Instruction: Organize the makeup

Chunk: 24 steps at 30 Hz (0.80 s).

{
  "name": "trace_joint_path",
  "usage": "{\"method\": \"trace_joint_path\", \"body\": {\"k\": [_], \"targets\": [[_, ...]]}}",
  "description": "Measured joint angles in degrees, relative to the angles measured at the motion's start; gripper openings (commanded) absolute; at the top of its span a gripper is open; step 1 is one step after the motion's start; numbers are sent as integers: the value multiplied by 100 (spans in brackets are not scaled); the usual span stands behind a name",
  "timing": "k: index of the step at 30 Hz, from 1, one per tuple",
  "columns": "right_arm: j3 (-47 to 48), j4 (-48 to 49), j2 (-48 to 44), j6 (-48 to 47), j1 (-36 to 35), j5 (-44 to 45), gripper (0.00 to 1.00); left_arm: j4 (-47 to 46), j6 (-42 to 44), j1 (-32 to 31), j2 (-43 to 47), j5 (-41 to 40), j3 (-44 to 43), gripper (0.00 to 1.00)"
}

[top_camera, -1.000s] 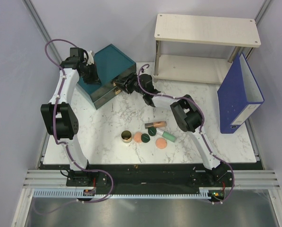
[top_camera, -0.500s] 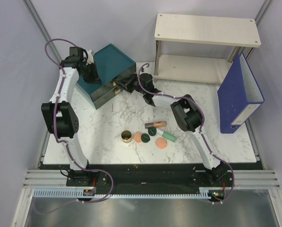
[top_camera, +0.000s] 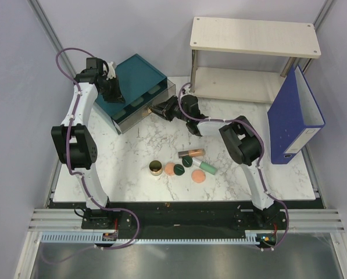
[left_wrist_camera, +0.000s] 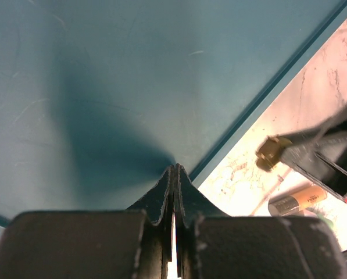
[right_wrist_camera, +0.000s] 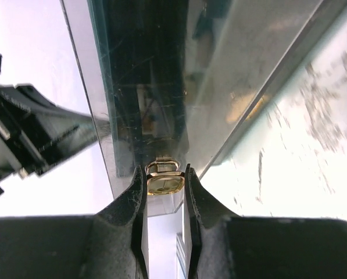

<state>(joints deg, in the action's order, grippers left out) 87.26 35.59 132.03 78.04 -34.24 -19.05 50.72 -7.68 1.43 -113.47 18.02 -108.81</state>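
Observation:
The makeup lies mid-table: a gold-lidded jar [top_camera: 156,168], two peach discs [top_camera: 170,169] [top_camera: 198,176], two dark green compacts [top_camera: 178,169] [top_camera: 187,161], a copper-tipped tube [top_camera: 192,153] and a mint tube [top_camera: 205,167]. My left gripper [top_camera: 112,87] [left_wrist_camera: 174,170] is shut and empty, its tips resting on the teal drawer box's top [left_wrist_camera: 103,87]. My right gripper [top_camera: 160,110] [right_wrist_camera: 164,173] is shut on the gold knob [right_wrist_camera: 165,183] of a clear drawer [top_camera: 147,100], which stands pulled out of the box [top_camera: 135,74]. The knob [left_wrist_camera: 270,153] also shows in the left wrist view.
A wooden two-tier shelf [top_camera: 251,35] stands at the back right. A big blue binder [top_camera: 292,116] leans at the right edge. The teal box sits at the back left near the wall.
My right gripper has moved right and toward the front with the knob, and the clear drawer has slid out of the box. The left gripper has stayed on the box top.

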Motion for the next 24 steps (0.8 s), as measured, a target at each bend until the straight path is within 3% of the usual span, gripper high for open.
{"method": "trace_joint_path", "body": {"k": [14,18,19,24], "targets": [[-1993,-13,-1497,-304,98,-81,2,7,-109,-2,0,-68,-4,2],[-2129,-39,-1606,-345,98,-52,25,7,-138,-2,7,-105,-2,2],[-2129,-44,-1606,-358,98,-55,37,4,-146,-7,15,-116,2,2],[-2120,-321,-1665,-688,98,-24,64,7,-146,-17,42,-164,4,2]]}}
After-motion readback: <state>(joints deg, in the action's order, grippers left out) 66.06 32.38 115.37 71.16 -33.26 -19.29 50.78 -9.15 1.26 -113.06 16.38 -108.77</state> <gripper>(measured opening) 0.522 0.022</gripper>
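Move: The right hand already has the gold knob of the upper clear drawer between its fingertips, about 1 cm ahead and 1 cm left of the hand point and level with it. The matching lower knob is roughly 4 cm ahead, 4 cm left and 6 cm below; the teal box's middle is some 10 cm ahead, 9 cm left and 3 cm lower. From the left hand, the upper knob is about 12 cm right, 1 cm back and 4 cm down. Back and to its right, almost level, the right hand draws the upper drawer out of the teal box by its gold knob, some 8 cm along the slant, quick at first and then easing to a stop. Only at the end do its fingers open, with a small dip and slight roll. The left hand stays with shut fingertips resting on the box's top to steady it. ##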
